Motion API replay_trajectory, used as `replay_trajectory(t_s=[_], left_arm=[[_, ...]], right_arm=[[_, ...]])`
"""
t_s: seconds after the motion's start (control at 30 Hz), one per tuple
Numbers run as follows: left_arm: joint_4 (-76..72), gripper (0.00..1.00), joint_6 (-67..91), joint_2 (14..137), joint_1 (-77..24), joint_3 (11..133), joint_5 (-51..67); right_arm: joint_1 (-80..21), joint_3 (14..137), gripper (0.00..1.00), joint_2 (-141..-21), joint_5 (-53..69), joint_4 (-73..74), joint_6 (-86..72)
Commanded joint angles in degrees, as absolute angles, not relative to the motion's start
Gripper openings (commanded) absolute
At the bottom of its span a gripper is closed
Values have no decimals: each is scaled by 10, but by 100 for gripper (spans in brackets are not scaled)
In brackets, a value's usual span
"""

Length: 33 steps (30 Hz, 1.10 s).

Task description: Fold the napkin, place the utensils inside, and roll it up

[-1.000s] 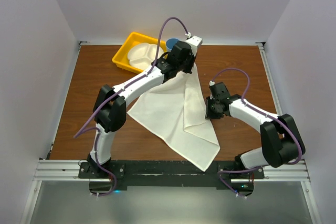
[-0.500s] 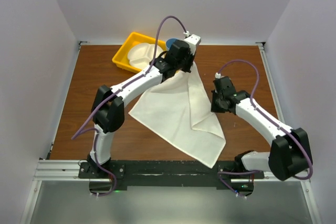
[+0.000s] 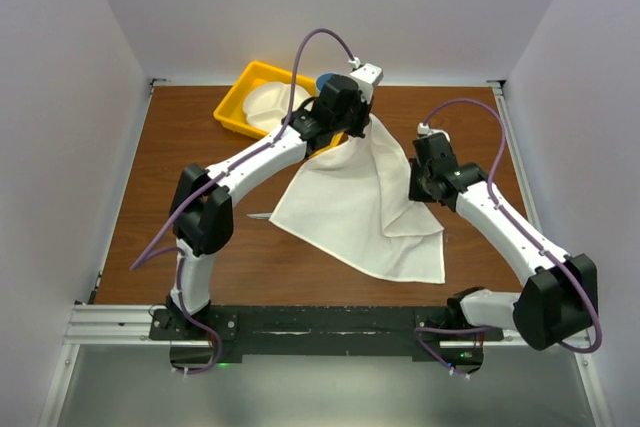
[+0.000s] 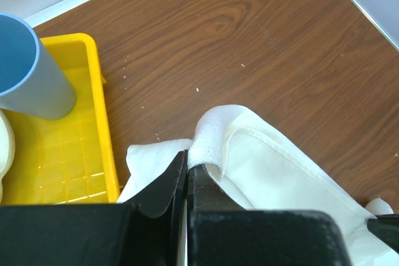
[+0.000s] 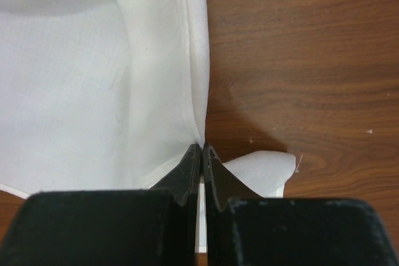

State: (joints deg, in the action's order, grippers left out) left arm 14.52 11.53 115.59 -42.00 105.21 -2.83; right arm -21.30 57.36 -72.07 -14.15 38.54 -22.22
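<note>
The white napkin (image 3: 360, 207) hangs spread between both grippers, its lower part lying on the brown table (image 3: 180, 167). My left gripper (image 3: 360, 129) is shut on its far top corner, the cloth (image 4: 280, 172) bunching at the closed tips (image 4: 187, 161). My right gripper (image 3: 421, 191) is shut on the right edge, and the hem (image 5: 93, 79) runs into its tips (image 5: 201, 147). A thin silver sliver, likely the knife (image 3: 256, 216), pokes out at the napkin's left corner. The rest of the utensils are hidden.
A yellow tray (image 3: 236, 107) stands at the far left of centre and holds a white divided plate (image 3: 270, 102). A blue cup (image 3: 326, 80) stands at the tray's right end, close to the left gripper, and shows in the left wrist view too (image 4: 31, 73).
My right gripper has shut on the napkin's right edge and drawn it rightward and farther away. The cloth has shifted right, its near corner too, uncovering the silver sliver.
</note>
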Motion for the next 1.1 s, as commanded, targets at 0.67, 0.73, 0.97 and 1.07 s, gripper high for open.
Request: replay_trajectory(t_s=[0.67,0.73,0.97,1.07], left_arm=[[113,0,134,1100,-417,1034,-3],[112,0,134,1103,-417,1034,-3],[112,0,131,1108,-416,1034,-3],[113,0,128,1107,-415,1034,-3]], right_arm=[[-203,503,33,-779,-87,312,-227],[-203,510,34,-764,-94,327,-222],[-204,507,36,-731,-49,349,-231],[-204,506,36,-736,-49,349,-231]])
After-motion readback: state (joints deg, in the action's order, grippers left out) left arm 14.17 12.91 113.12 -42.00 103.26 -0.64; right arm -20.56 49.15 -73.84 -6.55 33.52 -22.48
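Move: Under the right hand, about 11 cm down, is the table spot where the napkin edge in its shut fingers can be laid; from the left hand, which still holds the far corner up, that spot is some 15 cm back, 13 cm right and 20 cm down. From the right hand, the napkin's free near corner lies about 21 cm back and 7 cm right, and the yellow tray about 21 cm ahead and 32 cm left, both near table height. Sinking some 7.5 cm and easing slightly back, the right hand takes the napkin edge down towards the table, opens its fingers about a third on the way to let go, and tips about 10 degrees steeper. It then rises about 2.5 cm, fingers still parted astride the folded flap's corner. The left hand keeps its pinch on the far corner, easing about 1 cm back and up. ##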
